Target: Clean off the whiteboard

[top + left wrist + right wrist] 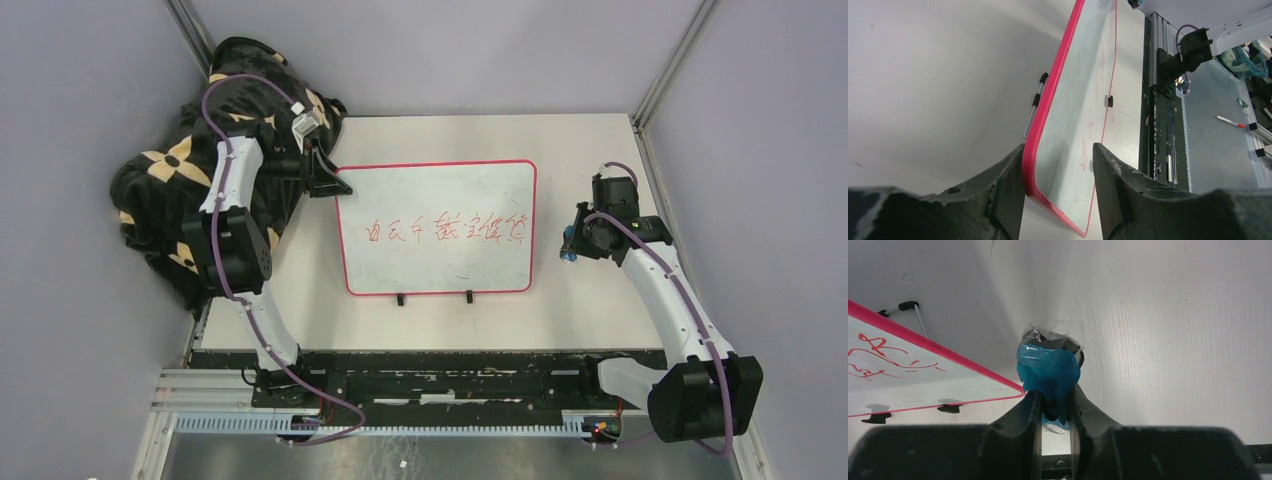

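The whiteboard (440,190) stands tilted in the middle of the table, with a red-pink rim, a line of red writing and two black feet on its near edge. My left gripper (322,172) is open at the board's far left corner. In the left wrist view its jaws (1058,150) straddle the rim of the whiteboard (1078,100), which looks lifted there. My right gripper (572,240) hangs just right of the board, shut on a blue eraser (1048,365) wrapped in clear plastic. The whiteboard's corner (908,365) shows to its left.
A black and tan patterned cloth (180,180) is heaped at the far left beside the left arm. A black rail (430,365) runs along the near edge. A wire stand (1034,107) sticks out under the board. A marker (1230,121) lies off the table.
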Robot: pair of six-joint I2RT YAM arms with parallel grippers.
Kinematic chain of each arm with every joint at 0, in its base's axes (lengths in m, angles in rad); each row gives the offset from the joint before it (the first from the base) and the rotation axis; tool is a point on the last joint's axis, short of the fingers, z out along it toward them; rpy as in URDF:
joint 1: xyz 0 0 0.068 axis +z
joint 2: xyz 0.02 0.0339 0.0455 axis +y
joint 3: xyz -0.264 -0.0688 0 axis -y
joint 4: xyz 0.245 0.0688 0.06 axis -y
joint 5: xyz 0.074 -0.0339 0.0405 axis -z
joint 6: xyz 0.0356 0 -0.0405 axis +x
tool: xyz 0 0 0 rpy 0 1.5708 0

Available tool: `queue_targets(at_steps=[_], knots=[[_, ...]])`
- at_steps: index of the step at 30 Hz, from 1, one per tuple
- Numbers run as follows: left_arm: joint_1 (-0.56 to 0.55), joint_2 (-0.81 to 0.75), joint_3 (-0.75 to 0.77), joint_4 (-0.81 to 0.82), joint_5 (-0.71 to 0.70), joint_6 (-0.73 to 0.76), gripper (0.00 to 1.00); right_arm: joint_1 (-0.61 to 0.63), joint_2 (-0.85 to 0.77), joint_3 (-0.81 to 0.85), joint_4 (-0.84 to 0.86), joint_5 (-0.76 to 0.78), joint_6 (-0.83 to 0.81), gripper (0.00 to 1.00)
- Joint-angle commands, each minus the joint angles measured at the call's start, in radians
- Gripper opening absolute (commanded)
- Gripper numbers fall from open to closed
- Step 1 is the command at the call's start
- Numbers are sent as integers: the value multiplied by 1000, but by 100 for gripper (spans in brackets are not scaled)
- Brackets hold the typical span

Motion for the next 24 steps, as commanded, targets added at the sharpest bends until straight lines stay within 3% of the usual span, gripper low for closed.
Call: queue_targets(at_steps=[1, 8, 15, 17, 20, 21, 24], knots=[[-8, 10, 57, -18, 51, 39, 54, 6, -7, 32, 25, 15, -10, 21], [-14, 17, 56, -17, 59, 31, 33, 9, -14, 30, 22, 15, -10, 21], [-16, 8, 51, -17, 54, 24, 26, 15, -39, 28, 22, 10, -11, 19], [-16, 10, 46, -17, 52, 25, 21, 19, -50, 25, 28, -3, -16, 15], [-16, 10, 37, -17, 48, 32, 9, 26, -84, 17, 50, -32, -25, 2], [-17, 9, 34, -17, 45, 36, 4, 31, -97, 15, 60, -39, -27, 1], [-16, 9, 26, -17, 39, 44, 3, 53, -142, 1, 103, -47, -33, 1]])
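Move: The whiteboard's upper left corner sits just at the left hand's open fingers, about 1 cm ahead and 1 cm to the left, level with them. From this hand the middle of the red writing is some 22 cm right, 9 cm back and 9 cm lower. The right hand holds the blue eraser. The writing's right end lies about 12 cm to its left, 2 cm ahead and 3 cm below, and the board's lower right corner 9 cm left, 7 cm back and 10 cm down. Staying almost in place, the left hand closes its sideways-pointing fingers from over half open to a quarter, pinching the whiteboard's top edge by the left corner, one finger in front and one behind. Late on, the right hand, still gripping the eraser, lifts about 2 cm and drifts 1 cm left towards the board, its fingers tipping up some 5 degrees. ##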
